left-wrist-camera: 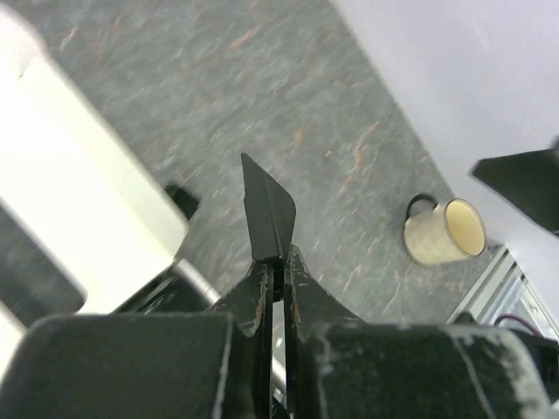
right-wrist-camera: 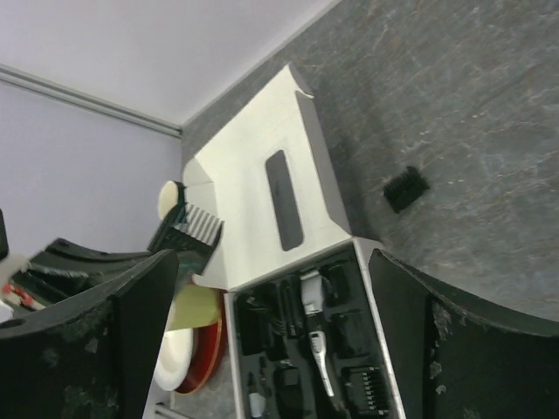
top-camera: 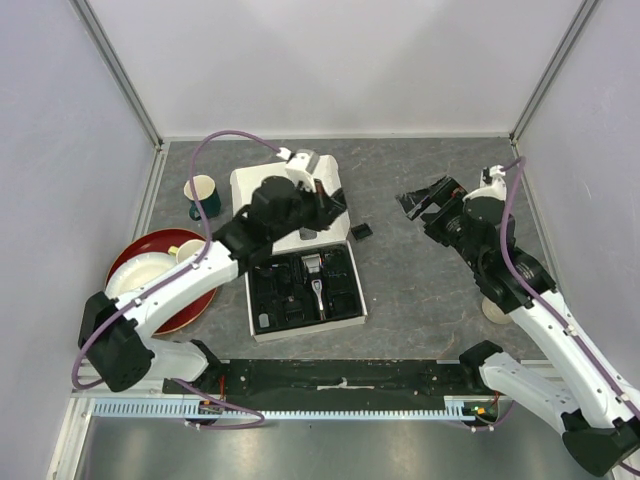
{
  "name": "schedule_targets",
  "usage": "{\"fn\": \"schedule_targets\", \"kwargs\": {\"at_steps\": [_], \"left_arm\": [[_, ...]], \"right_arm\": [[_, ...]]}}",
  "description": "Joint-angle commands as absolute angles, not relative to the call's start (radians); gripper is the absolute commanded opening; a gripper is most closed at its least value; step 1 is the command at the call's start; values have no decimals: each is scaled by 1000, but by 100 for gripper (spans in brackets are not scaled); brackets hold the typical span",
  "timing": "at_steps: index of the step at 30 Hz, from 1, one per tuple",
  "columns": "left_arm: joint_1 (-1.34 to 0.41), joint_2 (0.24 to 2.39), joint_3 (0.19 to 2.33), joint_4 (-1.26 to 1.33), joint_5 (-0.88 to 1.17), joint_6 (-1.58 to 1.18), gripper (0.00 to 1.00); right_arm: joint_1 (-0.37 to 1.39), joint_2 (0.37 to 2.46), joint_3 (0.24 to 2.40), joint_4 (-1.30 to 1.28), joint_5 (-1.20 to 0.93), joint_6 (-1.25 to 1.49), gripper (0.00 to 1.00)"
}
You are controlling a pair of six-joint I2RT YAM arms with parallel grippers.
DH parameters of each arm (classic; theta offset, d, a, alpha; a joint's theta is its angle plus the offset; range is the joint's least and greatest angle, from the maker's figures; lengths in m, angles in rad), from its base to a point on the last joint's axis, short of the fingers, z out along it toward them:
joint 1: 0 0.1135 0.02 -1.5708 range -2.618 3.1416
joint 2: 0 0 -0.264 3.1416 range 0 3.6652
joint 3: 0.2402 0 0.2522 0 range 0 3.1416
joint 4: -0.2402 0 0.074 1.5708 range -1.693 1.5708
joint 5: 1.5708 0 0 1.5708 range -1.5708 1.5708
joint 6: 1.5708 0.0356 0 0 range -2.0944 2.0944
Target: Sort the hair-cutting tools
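The white box's black tray (top-camera: 262,290) holds the silver-and-black clipper (top-camera: 316,281) and several black comb guards; the clipper (right-wrist-camera: 313,336) lies in its middle slot. My left gripper (left-wrist-camera: 278,262) is shut on a thin black comb guard (left-wrist-camera: 269,209), held above the box lid (top-camera: 255,180); its teeth (right-wrist-camera: 199,223) show in the right wrist view. Another comb guard (top-camera: 361,231) lies on the table right of the box. My right gripper (top-camera: 420,203) hovers open and empty over the table's right side, fingers (right-wrist-camera: 105,323) wide apart.
A green mug (top-camera: 203,195) stands left of the box. A red plate (top-camera: 140,250) with a white bowl and a cream mug sits at the left. Another cream mug (left-wrist-camera: 445,231) stands at the right, beside my right arm. Walls enclose the table.
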State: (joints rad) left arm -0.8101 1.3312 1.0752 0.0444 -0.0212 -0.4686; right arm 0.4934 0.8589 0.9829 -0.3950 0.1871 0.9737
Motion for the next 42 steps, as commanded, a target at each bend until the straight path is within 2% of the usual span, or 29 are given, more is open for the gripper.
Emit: {"fn": "schedule_targets", "kwargs": {"at_steps": [1,4,16,23,42], "left_arm": [[-677,1312,1120,-310,262,-564,2],[-629,1318,1085,-339,388,-577,2],[-617,1505,976,-227,621,-643,2],[-617,1604,931,-131,661,-686,2],[-617,1655,864,-37,669,-801,2]], "right_arm": [[495,877,956,-475,221,858,97],[494,902,914,-501,198,841,96],[495,945,778,-509,133,833,96],[495,979,782,-502,126,824,96],[495,992,741,-491,130,830,95]]}}
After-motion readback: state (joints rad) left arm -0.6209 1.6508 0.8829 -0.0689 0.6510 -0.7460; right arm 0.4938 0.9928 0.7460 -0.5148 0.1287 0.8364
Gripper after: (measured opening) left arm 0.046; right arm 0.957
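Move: The left hand, already holding a guard comb, has the empty slot in the tray's right column about 8 cm back, 2 cm to its right and 25 cm below. The clipper lies level with that slot, some 6 cm to its left; the loose comb lies 7 cm ahead of the hand, 8 cm right. From the open, empty right hand, the loose comb is about 8 cm ahead, 13 cm left and 29 cm below, the slot 6 cm back, 18 cm left. Left hand lowers its comb some 19 cm and back towards the slot, tipping down; right hand sinks too. ##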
